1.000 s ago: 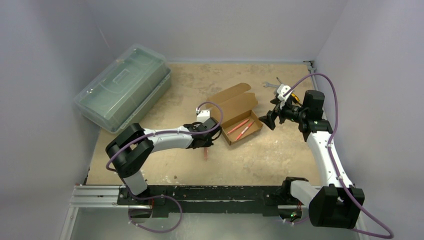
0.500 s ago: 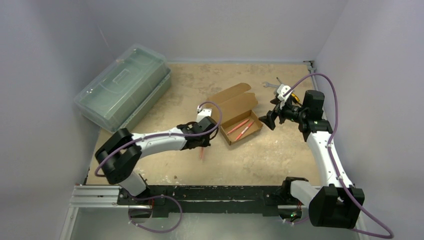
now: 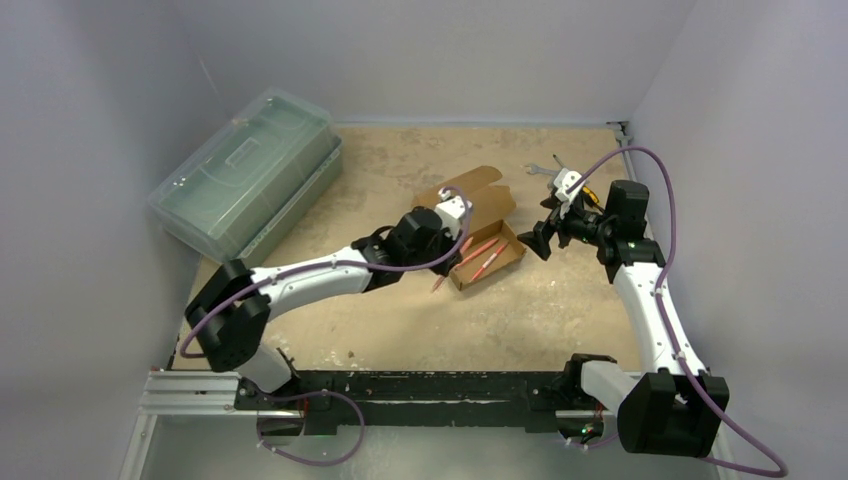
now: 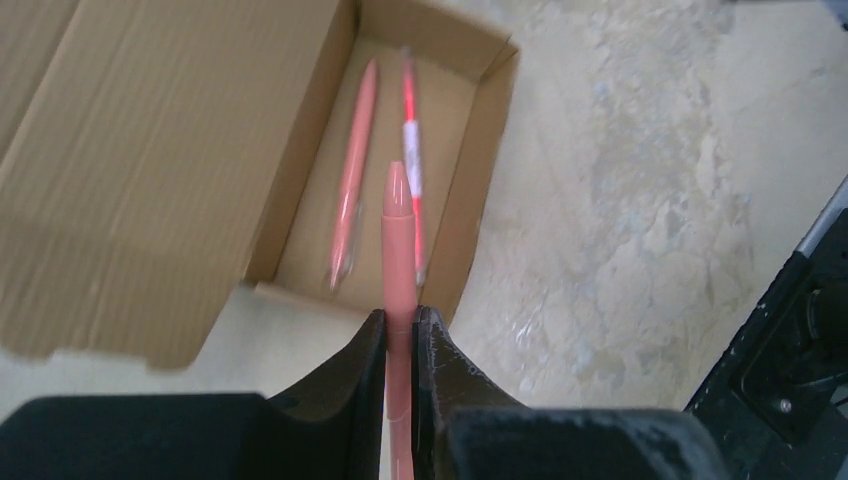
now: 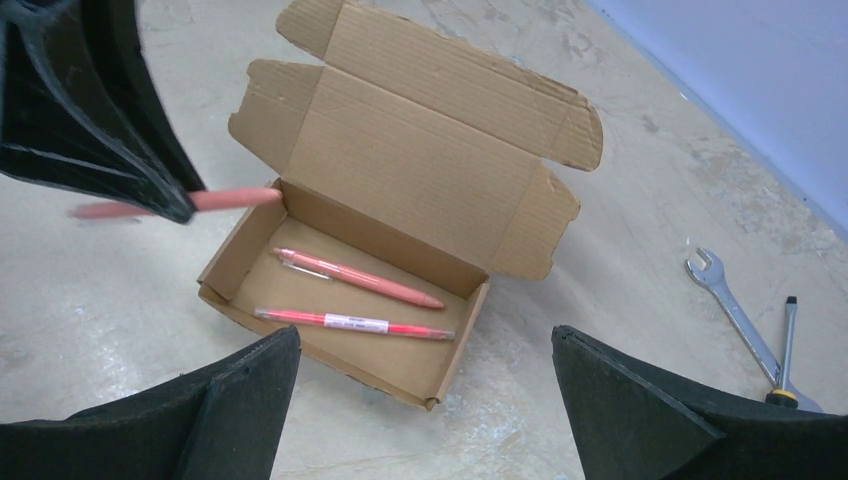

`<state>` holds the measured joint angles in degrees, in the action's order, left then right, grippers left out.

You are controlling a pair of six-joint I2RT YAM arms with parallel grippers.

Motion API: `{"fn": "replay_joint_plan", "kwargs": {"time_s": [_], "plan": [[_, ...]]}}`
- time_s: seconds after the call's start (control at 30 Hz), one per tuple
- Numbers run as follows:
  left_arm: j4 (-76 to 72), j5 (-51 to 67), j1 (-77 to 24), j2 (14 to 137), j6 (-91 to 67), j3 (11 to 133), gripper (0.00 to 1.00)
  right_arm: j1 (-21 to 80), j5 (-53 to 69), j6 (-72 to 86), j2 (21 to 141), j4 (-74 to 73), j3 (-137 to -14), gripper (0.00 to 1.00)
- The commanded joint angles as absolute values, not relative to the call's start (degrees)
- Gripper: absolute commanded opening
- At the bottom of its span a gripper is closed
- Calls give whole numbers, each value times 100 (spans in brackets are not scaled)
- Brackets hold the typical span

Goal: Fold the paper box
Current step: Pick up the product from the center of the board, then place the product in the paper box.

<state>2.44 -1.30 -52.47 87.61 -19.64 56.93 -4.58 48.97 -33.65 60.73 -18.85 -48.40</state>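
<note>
The paper box (image 3: 478,203) lies open mid-table, lid flaps spread flat behind its shallow tray (image 5: 440,355). A pink pen (image 5: 355,277) and a red clear pen (image 5: 350,323) lie inside the tray. My left gripper (image 4: 400,318) is shut on a third pink pen (image 4: 397,230), held just above the tray's near-left end with its tip pointing over the tray. In the right wrist view this held pen (image 5: 235,198) sticks out toward the tray's left corner. My right gripper (image 5: 425,400) hangs wide open and holds nothing, above the table right of the box.
A large translucent green case (image 3: 245,175) sits at the far left. A wrench (image 5: 725,300) and a screwdriver (image 5: 785,350) lie on the table behind the right arm, near the right wall.
My left arm has lifted the pink pen off the table and swung it right and away, up to the box's tray. The right arm has not moved.
</note>
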Motion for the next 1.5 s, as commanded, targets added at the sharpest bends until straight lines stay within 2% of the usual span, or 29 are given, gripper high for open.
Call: {"fn": "replay_joint_plan", "kwargs": {"time_s": [0.0, 0.3, 0.4, 0.6, 0.73, 0.9, 1.07, 1.2, 1.33, 1.47], "plan": [[-305, 596, -5232, 9488, -990, 6730, 0, -483, 4992, -3431, 5968, -1828, -4825, 99], [429, 553, -5234, 11126, -678, 8490, 1, -481, 4975, -3427, 5968, -1835, -4845, 99], [483, 367, -5232, 11359, -804, 8622, 9, -483, 4975, -3428, 5968, -1842, -4856, 99], [654, 123, -5234, 11627, -1024, 8891, 33, -483, 4966, -3428, 5960, -1850, -4864, 99], [606, -156, -5230, 11360, -1187, 8770, 37, -482, 4948, -3434, 5942, -1857, -4871, 99], [-230, -780, -5207, 9985, -1461, 7606, 38, -483, 4944, -3424, 5937, -1855, -4870, 99], [-610, -923, -4994, 8429, -1952, 6129, 55, -492, 5003, -3382, 5957, -1825, -4839, 99], [-1054, -944, -4638, 7122, -2681, 4662, 76, -492, 5113, -3353, 6005, -1774, -4797, 99], [-1353, -975, -4251, 5929, -3301, 3456, 87, -492, 5272, -3333, 6094, -1678, -4726, 99], [-1797, -1123, -4175, 5279, -3695, 2660, 95, -492, 5458, -3247, 6365, -1507, -4613, 99]]}}
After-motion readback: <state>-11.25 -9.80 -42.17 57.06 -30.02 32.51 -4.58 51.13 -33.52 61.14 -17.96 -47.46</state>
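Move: The pen pinched in the left hand is bound for the box tray, whose middle lies some 9 cm right, 5 cm ahead and 11 cm below that hand. Inside, one pen lies about 7 cm right and 5 cm ahead, the white-labelled pen about 10 cm right and 3 cm ahead; the raised lid stands roughly 14 cm ahead and 4 cm right. From the idle right hand the tray is about 8 cm left, 2 cm ahead, 19 cm below. The held pen is carried right and forward by the left hand, about 10 cm over and 6 cm out, then lowered into the open tray, where the fingers part and let go of it. The emptied hand next swings back left some 20 cm, rising clear of the box before dipping a little, opening wide and turning about 30 degrees counter-clockwise. ##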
